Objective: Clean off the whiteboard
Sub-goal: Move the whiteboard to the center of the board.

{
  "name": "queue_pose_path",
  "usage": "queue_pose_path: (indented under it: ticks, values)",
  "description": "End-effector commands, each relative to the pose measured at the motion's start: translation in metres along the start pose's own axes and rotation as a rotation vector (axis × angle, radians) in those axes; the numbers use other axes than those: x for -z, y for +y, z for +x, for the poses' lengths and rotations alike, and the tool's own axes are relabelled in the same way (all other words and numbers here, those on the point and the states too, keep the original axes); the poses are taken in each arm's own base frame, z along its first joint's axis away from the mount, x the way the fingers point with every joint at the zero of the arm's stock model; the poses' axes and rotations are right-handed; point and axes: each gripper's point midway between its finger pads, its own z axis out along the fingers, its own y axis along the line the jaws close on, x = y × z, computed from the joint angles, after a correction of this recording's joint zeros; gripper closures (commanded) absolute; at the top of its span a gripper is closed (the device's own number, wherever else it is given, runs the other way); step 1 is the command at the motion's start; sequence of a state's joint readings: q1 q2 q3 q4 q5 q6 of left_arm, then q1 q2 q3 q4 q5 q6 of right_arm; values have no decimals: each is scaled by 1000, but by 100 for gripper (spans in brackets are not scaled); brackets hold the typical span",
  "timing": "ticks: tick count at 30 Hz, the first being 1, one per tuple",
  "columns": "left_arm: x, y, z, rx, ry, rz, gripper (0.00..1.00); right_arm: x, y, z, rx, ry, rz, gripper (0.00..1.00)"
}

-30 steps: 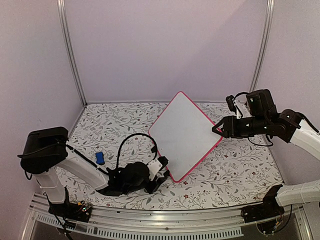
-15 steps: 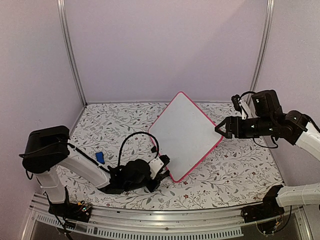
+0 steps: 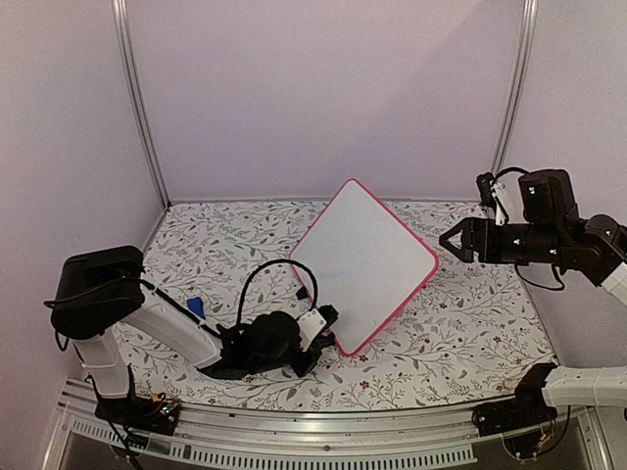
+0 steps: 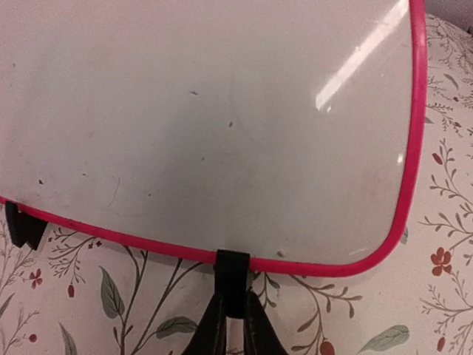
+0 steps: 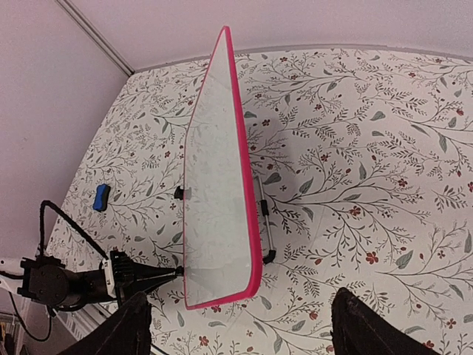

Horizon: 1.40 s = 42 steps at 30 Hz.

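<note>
The whiteboard [image 3: 362, 262] stands tilted on one corner at mid-table, its pink-red frame around a white face with only faint specks [image 4: 222, 111]. My left gripper [image 3: 328, 319] is low on the table at the board's bottom corner. In the left wrist view that gripper [image 4: 233, 314] is shut on a small black foot [image 4: 232, 275] clipped to the frame. My right gripper [image 3: 453, 240] hangs open to the right of the board, apart from its right corner. The right wrist view shows the whiteboard [image 5: 218, 185] nearly edge-on, ahead of the wide-apart fingers [image 5: 133, 329].
A small blue eraser block [image 3: 196, 308] lies on the floral tabletop at the left, also seen as the eraser [image 5: 101, 197]. A second black foot [image 4: 22, 225] sits on the frame's left part. A wire stand [image 5: 264, 222] shows behind the board. Metal posts [image 3: 137, 108] flank the back wall.
My left gripper has closed on the board's black foot. My right gripper has opened, let go of the board's right corner and drawn back to the right.
</note>
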<state>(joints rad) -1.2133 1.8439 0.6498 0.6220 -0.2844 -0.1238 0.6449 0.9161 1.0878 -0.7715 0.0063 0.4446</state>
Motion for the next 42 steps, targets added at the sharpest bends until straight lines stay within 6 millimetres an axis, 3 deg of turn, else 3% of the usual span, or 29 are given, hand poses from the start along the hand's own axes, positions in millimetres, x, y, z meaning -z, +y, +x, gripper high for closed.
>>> queue_pose_path:
  ticks: [1, 14, 26, 33, 36, 42]
  values:
    - [-11, -5, -1, 10, 11, 32, 93, 19, -2, -11, 2, -52, 17, 18]
    - [-41, -20, -22, 47, -15, 54, 93, 21, 1, -8, 1, -57, -11, 17]
    - [-80, -35, -54, 51, -47, 64, 92, -8, 4, 22, 18, 30, -70, 18]
    - [-100, -41, -60, 44, -43, 73, 92, -17, 2, 32, 18, 53, -78, 19]
    - [-101, -41, -68, 62, -62, 74, 92, -18, 4, 35, 20, 59, -95, 20]
    - [-73, -24, -100, 106, -158, 31, 88, -24, 3, 45, 21, 82, -107, 22]
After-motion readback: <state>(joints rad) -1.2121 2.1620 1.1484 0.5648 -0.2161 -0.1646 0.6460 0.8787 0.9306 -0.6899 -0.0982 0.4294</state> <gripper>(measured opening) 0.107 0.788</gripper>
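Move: The whiteboard's near clip sits right at the left fingertips; its bottom corner is some 4 cm right and 4 cm back of them, and the far clip about 14 cm ahead and 6 cm to their left. The board's middle lies roughly 14 cm ahead, 7 cm right and 9 cm above the left hand. From the right hand, that middle is about 12 cm ahead, 16 cm left and 15 cm below. The whiteboard's lower edge, by the near clip, is pushed along by the left hand's nearly shut fingers, about 12 cm to the right, bending some 3 cm forward and 2 cm up and rolling slightly. The right hand, open and already clear of the board, backs up a little, then sinks over 5 cm beside the board's right side, easing left. ##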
